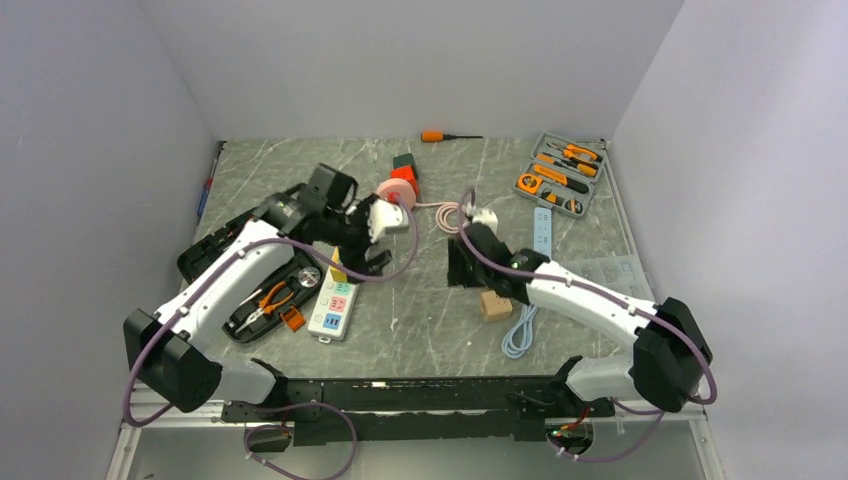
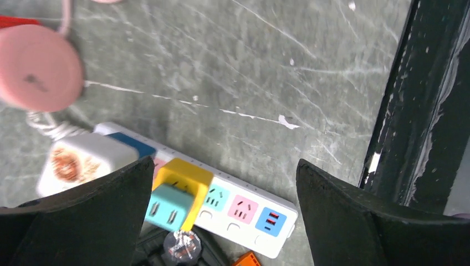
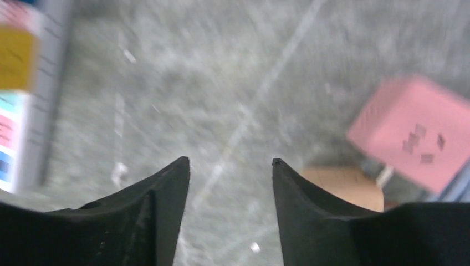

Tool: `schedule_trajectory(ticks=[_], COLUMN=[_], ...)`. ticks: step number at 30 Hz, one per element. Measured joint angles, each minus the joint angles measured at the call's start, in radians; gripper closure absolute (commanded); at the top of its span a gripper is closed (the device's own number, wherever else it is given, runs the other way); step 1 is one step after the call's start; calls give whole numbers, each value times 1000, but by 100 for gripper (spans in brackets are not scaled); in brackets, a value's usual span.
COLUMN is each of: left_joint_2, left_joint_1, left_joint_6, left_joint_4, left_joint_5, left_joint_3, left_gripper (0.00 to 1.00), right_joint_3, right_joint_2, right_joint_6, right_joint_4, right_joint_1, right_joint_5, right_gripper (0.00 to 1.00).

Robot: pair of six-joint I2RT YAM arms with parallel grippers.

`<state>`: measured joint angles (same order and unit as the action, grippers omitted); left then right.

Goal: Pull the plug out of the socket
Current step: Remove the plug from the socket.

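Note:
A yellow and teal plug [image 2: 177, 194] sits in the white power strip socket [image 2: 250, 209], near its middle. My left gripper [image 2: 224, 166] hovers above it, open wide, with the plug just inside its left finger and nothing gripped. From above, the plug [image 1: 338, 272] and strip [image 1: 333, 308] lie left of centre, with the left gripper [image 1: 370, 262] right beside them. My right gripper [image 1: 460, 272] is at mid-table. In its wrist view the right gripper [image 3: 230, 160] is open over bare tabletop, with the strip [image 3: 27, 94] blurred at the far left.
An open black tool case [image 1: 262, 298] lies against the strip's left side. A white charger [image 2: 77, 160] sits on the strip's far end and a pink disc [image 2: 36, 66] lies past it. A tan block [image 1: 494, 305], blue cable [image 1: 520, 335], grey tool kit [image 1: 560, 175] and screwdriver [image 1: 445, 135] lie right and back.

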<state>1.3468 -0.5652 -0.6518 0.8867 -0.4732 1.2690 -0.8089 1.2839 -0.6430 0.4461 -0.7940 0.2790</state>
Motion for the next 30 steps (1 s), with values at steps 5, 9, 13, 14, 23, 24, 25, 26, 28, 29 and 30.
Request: schedule_trajectory(ticks=[5, 9, 13, 14, 23, 24, 25, 26, 28, 29, 30], left_joint_2=[2, 4, 0, -6, -101, -109, -114, -120, -126, -128, -129], left_joint_1=[169, 339, 428, 443, 525, 528, 532, 536, 544, 546, 549], left_joint_6=[50, 114, 160, 169, 170, 170, 171, 171, 171, 171, 171], left_joint_4=[87, 84, 64, 56, 58, 57, 59, 56, 52, 51, 50], left_joint_5=[-113, -159, -161, -161, -146, -146, -146, -146, -146, -146, -146], left_joint_3=[169, 224, 198, 179, 33, 28, 25, 22, 15, 11, 8], left_gripper=[1, 0, 1, 1, 1, 1, 1, 1, 1, 1, 1], right_joint_3=[-242, -449, -780, -862, -1184, -1188, -1191, -1194, -1201, -1201, -1201], right_joint_2=[135, 346, 652, 724, 995, 996, 997, 997, 997, 997, 997], right_joint_6=[63, 73, 71, 66, 65, 69, 76, 80, 96, 105, 117], right_joint_4=[-109, -166, -139, -132, -13, -13, -13, -14, -36, -49, -62], right_joint_1=[115, 233, 264, 263, 237, 234, 230, 225, 217, 212, 206], right_joint_5=[-84, -188, -248, -258, -196, -187, -176, -169, -148, -142, -133], right_gripper=[20, 12, 5, 3, 1, 1, 2, 2, 3, 3, 3])
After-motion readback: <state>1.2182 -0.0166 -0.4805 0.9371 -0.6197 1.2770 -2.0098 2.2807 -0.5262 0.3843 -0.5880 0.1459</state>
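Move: The red cube plug stands about 28 cm ahead of the right hand, 13 cm to its left and 6 cm lower; the green cube plug sits some 4 cm beyond the red one, the upright pink disc socket about 4 cm nearer and 2 cm farther left. The pink cord coil lies roughly 17 cm ahead and 2 cm left of the hand. From the left hand, the red plug is about 28 cm ahead, 4 cm right and 16 cm below. The empty right hand sweeps about 28 cm forward and 13 cm left, up over the pink cord coil and then lower again to the pink disc and its red and green plugs, its half-open fingers spreading wide while the wrist rolls left side up and tips its fingers slightly forward. The open left hand rises and goes forward, then swings back somewhat and lower, about 13 cm left in all, out across the power strip with some 30 degrees of counter-clockwise turn, making room. ##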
